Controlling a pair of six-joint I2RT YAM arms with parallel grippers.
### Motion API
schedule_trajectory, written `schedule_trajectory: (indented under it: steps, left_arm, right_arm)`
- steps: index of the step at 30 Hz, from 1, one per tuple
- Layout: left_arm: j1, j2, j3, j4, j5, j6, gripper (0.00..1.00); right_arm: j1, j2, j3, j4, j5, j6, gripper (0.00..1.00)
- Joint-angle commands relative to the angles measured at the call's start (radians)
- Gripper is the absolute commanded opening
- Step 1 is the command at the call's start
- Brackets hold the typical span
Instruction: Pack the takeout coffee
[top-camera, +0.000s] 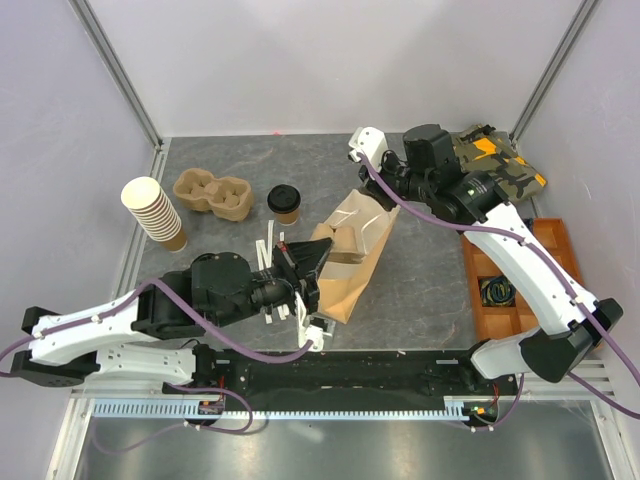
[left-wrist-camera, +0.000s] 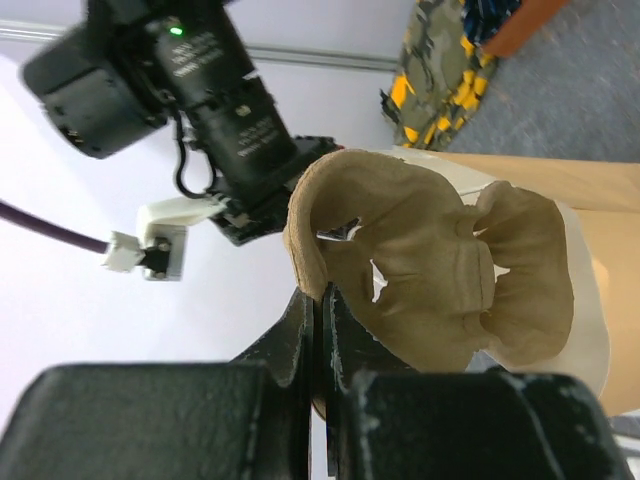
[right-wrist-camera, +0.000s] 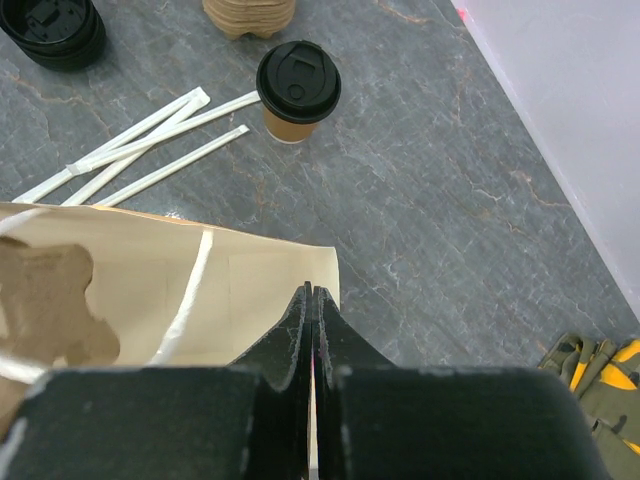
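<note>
The takeout coffee (top-camera: 285, 203), a small brown cup with a black lid, stands on the table left of the paper bag (top-camera: 352, 275); the right wrist view shows the cup (right-wrist-camera: 298, 88) apart from both arms. The bag stands upright, mouth up. Inside its mouth sits a pulp cup carrier (left-wrist-camera: 420, 270). My left gripper (left-wrist-camera: 318, 300) is shut on that carrier's edge, at the bag's left side (top-camera: 316, 258). At the mouth's far end, my right gripper (right-wrist-camera: 314, 292) is shut on the bag's rim (right-wrist-camera: 230, 290).
A second pulp carrier (top-camera: 212, 194) and a leaning stack of brown cups (top-camera: 155, 212) stand at the back left. Wrapped straws (right-wrist-camera: 130, 145) lie beside the bag, black lids (right-wrist-camera: 50, 28) beyond them. A camouflage cloth (top-camera: 495, 160) and a wooden tray (top-camera: 520, 280) are on the right.
</note>
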Motion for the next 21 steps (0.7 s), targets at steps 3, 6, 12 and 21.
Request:
schedule_trajectory:
  steps: [3, 6, 12, 21]
  left_arm:
    - [-0.004, -0.016, -0.019, 0.150, 0.134, 0.057, 0.02]
    - [-0.004, -0.002, -0.048, 0.253, 0.146, 0.130, 0.02]
    - [-0.004, 0.015, -0.053, 0.317, 0.129, 0.169, 0.02]
    - [-0.001, -0.045, -0.085, 0.267, 0.094, 0.145, 0.02]
  right_arm:
    - [-0.004, -0.024, -0.001, 0.055, 0.017, 0.027, 0.00]
    - [-0.004, -0.015, 0.014, 0.043, 0.023, 0.033, 0.00]
    - [-0.004, -0.033, 0.004, 0.015, 0.006, 0.007, 0.00]
    - [-0.059, -0.033, 0.091, -0.158, -0.074, -0.090, 0.68]
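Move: Just ahead and to the right of the left hand, which holds the brown tray at one end, lies the paper bag's mouth, its middle about 7 cm forward, 6 cm right and 8 cm below. From the right hand, shut at the bag's far rim, that middle lies 10 cm back, 4 cm left and about level. The lidded coffee cup stands 13 cm ahead, 23 cm left and 27 cm below the right hand; the straws lie 3 cm back, 27 cm left, 33 cm below. Keeping its pinch on the tray, the left hand rises about 3 cm and eases some 3 cm rightward over the bag before coming back about 1 cm, its fingers tipping up roughly 10 degrees. The right hand first holds still at the far rim, then opens well past halfway, lets go of the paper and drifts about 1 cm to the right. ##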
